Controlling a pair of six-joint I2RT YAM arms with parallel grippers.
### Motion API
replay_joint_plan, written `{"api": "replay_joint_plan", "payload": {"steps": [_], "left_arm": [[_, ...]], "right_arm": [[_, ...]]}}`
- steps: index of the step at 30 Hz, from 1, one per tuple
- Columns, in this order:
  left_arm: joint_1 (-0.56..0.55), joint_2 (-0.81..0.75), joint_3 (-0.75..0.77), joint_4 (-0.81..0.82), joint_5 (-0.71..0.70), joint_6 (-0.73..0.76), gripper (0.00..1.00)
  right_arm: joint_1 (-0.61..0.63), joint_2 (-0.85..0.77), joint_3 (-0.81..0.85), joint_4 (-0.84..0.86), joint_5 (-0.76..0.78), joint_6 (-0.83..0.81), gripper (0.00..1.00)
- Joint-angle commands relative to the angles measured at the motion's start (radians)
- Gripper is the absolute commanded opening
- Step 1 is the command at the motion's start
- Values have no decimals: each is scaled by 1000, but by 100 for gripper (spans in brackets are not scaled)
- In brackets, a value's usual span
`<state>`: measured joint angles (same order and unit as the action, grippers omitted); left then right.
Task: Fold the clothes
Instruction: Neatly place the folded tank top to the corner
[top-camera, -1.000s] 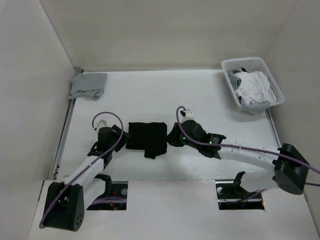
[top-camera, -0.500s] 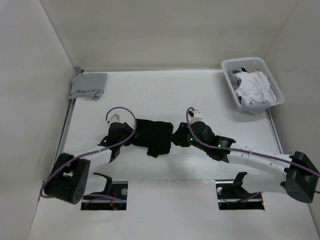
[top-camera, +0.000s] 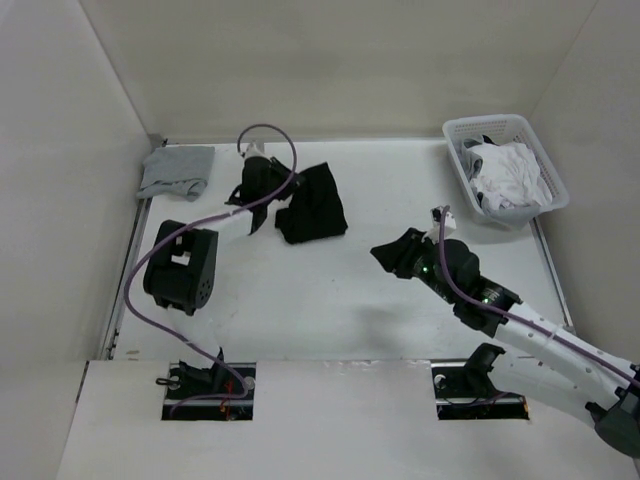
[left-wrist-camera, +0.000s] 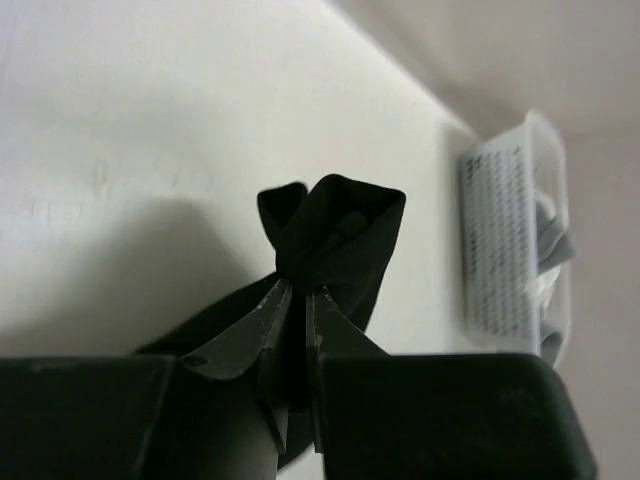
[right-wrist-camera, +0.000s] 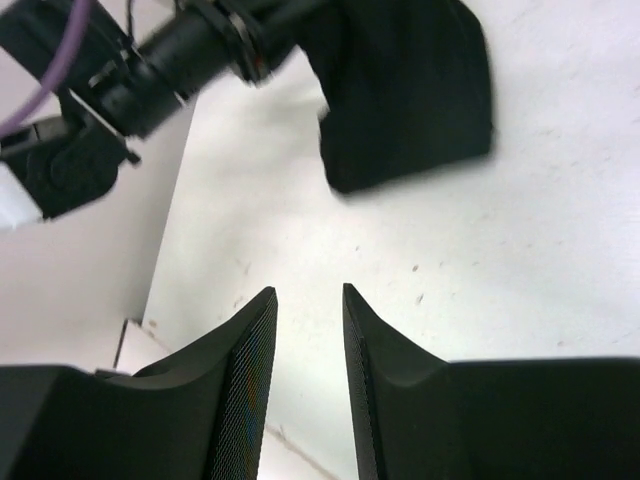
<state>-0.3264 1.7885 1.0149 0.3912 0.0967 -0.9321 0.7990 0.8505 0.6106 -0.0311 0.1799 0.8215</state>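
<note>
The black garment (top-camera: 318, 205) of the clothes lies bunched at the back middle of the table, one end lifted. My left gripper (top-camera: 280, 203) is shut on that end. In the left wrist view the black cloth (left-wrist-camera: 335, 230) is pinched between the jaws of the gripper (left-wrist-camera: 297, 292) and hangs in folds past the tips. A light-grey garment (top-camera: 177, 172) lies folded in the far left corner. My right gripper (top-camera: 385, 253) hovers open right of centre, apart from the black garment (right-wrist-camera: 410, 90), with nothing between the fingers of the gripper (right-wrist-camera: 308, 292).
A white lattice basket (top-camera: 455, 135) holding white and dark laundry stands at the back right, its wall also showing in the left wrist view (left-wrist-camera: 505, 250). Walls close in the table on the left, back and right. The left arm's elbow (top-camera: 180, 265) sits left of centre.
My left gripper closed on the black garment and carried it from the front middle to the back of the table. My right gripper opened, let go and drew back to the right.
</note>
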Motion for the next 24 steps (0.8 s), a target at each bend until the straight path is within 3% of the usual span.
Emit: {"api": "replay_joint_plan", "payload": {"steps": [1,5,10,12,14,17,18,24], "left_arm": [[85,87,216,-9,66,-1,0],[199,155,463,-145,97,102,0],[425,180,585,-242,57,170,0],[517,173,548,-220,29,155,0],[591,172,498,-192,-30,118,8],[677,184,407,-189,-98,55,42],[695,178,365,-183,-100,33,48],[686,39,88,-74,-219,-83,58]], "right_arm": [[-40,-21,-6,-27,-6,-25,37],[-65,-18,-8,-36,-19,-42,38],[-76,-1,-17,-27,-39,-50,39],[-77,12,-20,-23,-52,-53,39],[-73,33,-20,-6,-68,-53,39],[-64,68,-11,7,-83,-58,39],[-57,76,-11,10,-83,-56,39],[-27,87,3,28,-82,-58,42]]}}
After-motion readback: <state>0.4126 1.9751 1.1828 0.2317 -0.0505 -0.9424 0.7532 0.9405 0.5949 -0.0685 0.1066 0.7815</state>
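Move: The folded grey cloth near the table's far left corner lies some 31 cm to the left of the left hand, about 3 cm farther out and 11 cm lower; the corner itself is about 38 cm left and 9 cm ahead. The left hand still holds the folded tank top, hanging from its fingers. From the right hand, the grey cloth lies roughly 56 cm left, 26 cm ahead and 20 cm below. Arcing forward then 40 cm left towards the grey cloth, the left hand releases the tank top; right sinks. ##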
